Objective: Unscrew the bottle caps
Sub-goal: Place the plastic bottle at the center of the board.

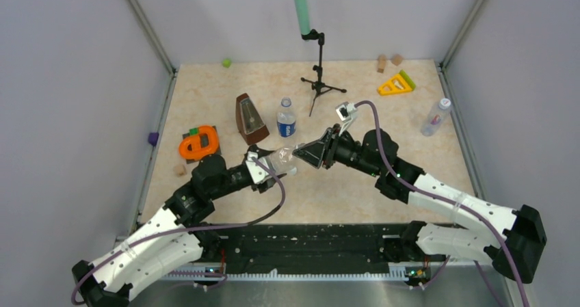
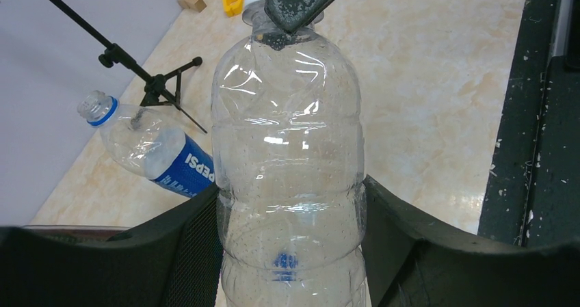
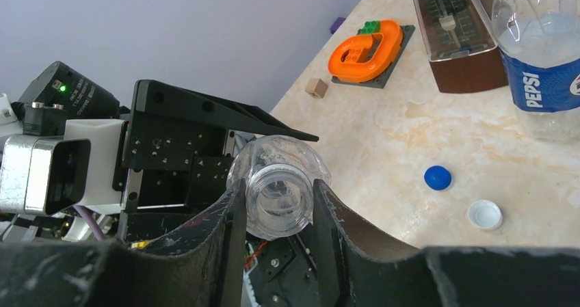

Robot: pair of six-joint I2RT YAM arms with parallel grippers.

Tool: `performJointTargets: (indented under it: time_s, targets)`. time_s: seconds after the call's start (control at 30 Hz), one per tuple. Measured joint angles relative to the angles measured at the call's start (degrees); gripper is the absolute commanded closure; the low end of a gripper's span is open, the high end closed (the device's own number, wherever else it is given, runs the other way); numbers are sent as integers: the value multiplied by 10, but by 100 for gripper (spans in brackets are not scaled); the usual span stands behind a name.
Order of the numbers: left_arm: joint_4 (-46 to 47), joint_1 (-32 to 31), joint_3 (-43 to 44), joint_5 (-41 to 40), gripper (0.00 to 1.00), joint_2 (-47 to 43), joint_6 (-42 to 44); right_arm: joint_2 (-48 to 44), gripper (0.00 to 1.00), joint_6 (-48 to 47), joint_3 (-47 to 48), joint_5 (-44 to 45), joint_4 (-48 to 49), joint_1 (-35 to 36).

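My left gripper [image 2: 291, 204] is shut on the body of a plain clear bottle [image 2: 287, 136] and holds it tilted above the table [image 1: 284, 158]. My right gripper [image 3: 279, 197] has its fingers pressed against both sides of that bottle's neck, whose mouth [image 3: 277, 196] is open with no cap on it. A dark blue cap [image 3: 438, 177] and a white cap [image 3: 484, 215] lie loose on the table. The blue-labelled bottle [image 1: 286, 119] stands behind, its neck uncapped [image 2: 96, 105]. A bluish bottle [image 1: 436, 117] with a white cap [image 1: 444, 103] stands at the right.
A brown metronome [image 1: 250, 119] and an orange toy [image 1: 199, 143] sit to the left. A microphone stand [image 1: 319, 81] rises at the back centre. A yellow triangle [image 1: 396, 83] and wooden blocks [image 1: 381, 63] lie at the back right. Walls enclose the table.
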Motion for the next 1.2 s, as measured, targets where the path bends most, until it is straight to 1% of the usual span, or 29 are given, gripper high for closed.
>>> performJointTargets:
  time_s: [0.07,0.13,0.2,0.27,0.3,0.33,0.37,0.6,0.8,0.9,1.0,1.1,1.2]
  targets:
    - [1,0,0,0,92,0,0,0,87,0,0,0,1,0]
    - [1,0,0,0,89,0,-1,0,94,0,0,0,1,0]
    - [1,0,0,-1,81,0,-1,0,98,-1,0,1,1,0]
    - [1,0,0,-2,68,0,-1,0,100,-2,0,2,1,0]
    - [1,0,0,-2,36,0,-2,-1,100,-3,0,2,1,0]
    - [2,0,0,-2,10,0,-2,-1,100,-3,0,3,1,0]
    - [3,0,0,-3,6,0,-2,-2,100,-4,0,4,0,0]
    - [6,-1,0,-24,3,0,-12,-20,100,-30,0,50,-48,0]
    - [6,-1,0,-49,2,-9,-20,-35,100,-82,17,141,-144,0]
    - [11,-1,0,-89,1,-12,-56,-37,100,-113,52,194,-190,0]
    - [8,-1,7,-148,1,-7,-102,-29,100,-149,111,263,-243,0]
    - [0,-1,23,-190,1,9,-136,-2,100,-176,171,335,-279,0]
    - [-12,-1,38,-235,1,30,-170,34,100,-200,205,394,-306,-1]
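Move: Lying ahead of the right hand, which already pinches the clear bottle's neck, the open board centre is about 18 cm out, 3 cm right and 20 cm down. The Pepsi bottle stands 19 cm ahead and 5 cm left, its middle 10 cm lower, with the metronome 11 cm left of the Pepsi bottle. The white cap is 5 cm ahead, 2 cm left, 20 cm down. For the left hand, still gripping the clear bottle's body, the centre is 22 cm ahead, 14 cm right, 19 cm down. Opening wide, the left hand lets go of the clear bottle's body, then backs off about 5 cm forward and some 4 cm left, swinging counter-clockwise. The right hand keeps its pinch on the neck and draws the bottle about 10 cm right and 9 cm forward, dipping 3 cm before rising past its starting height, while turning some 35 degrees clockwise and rolling its left side down. ##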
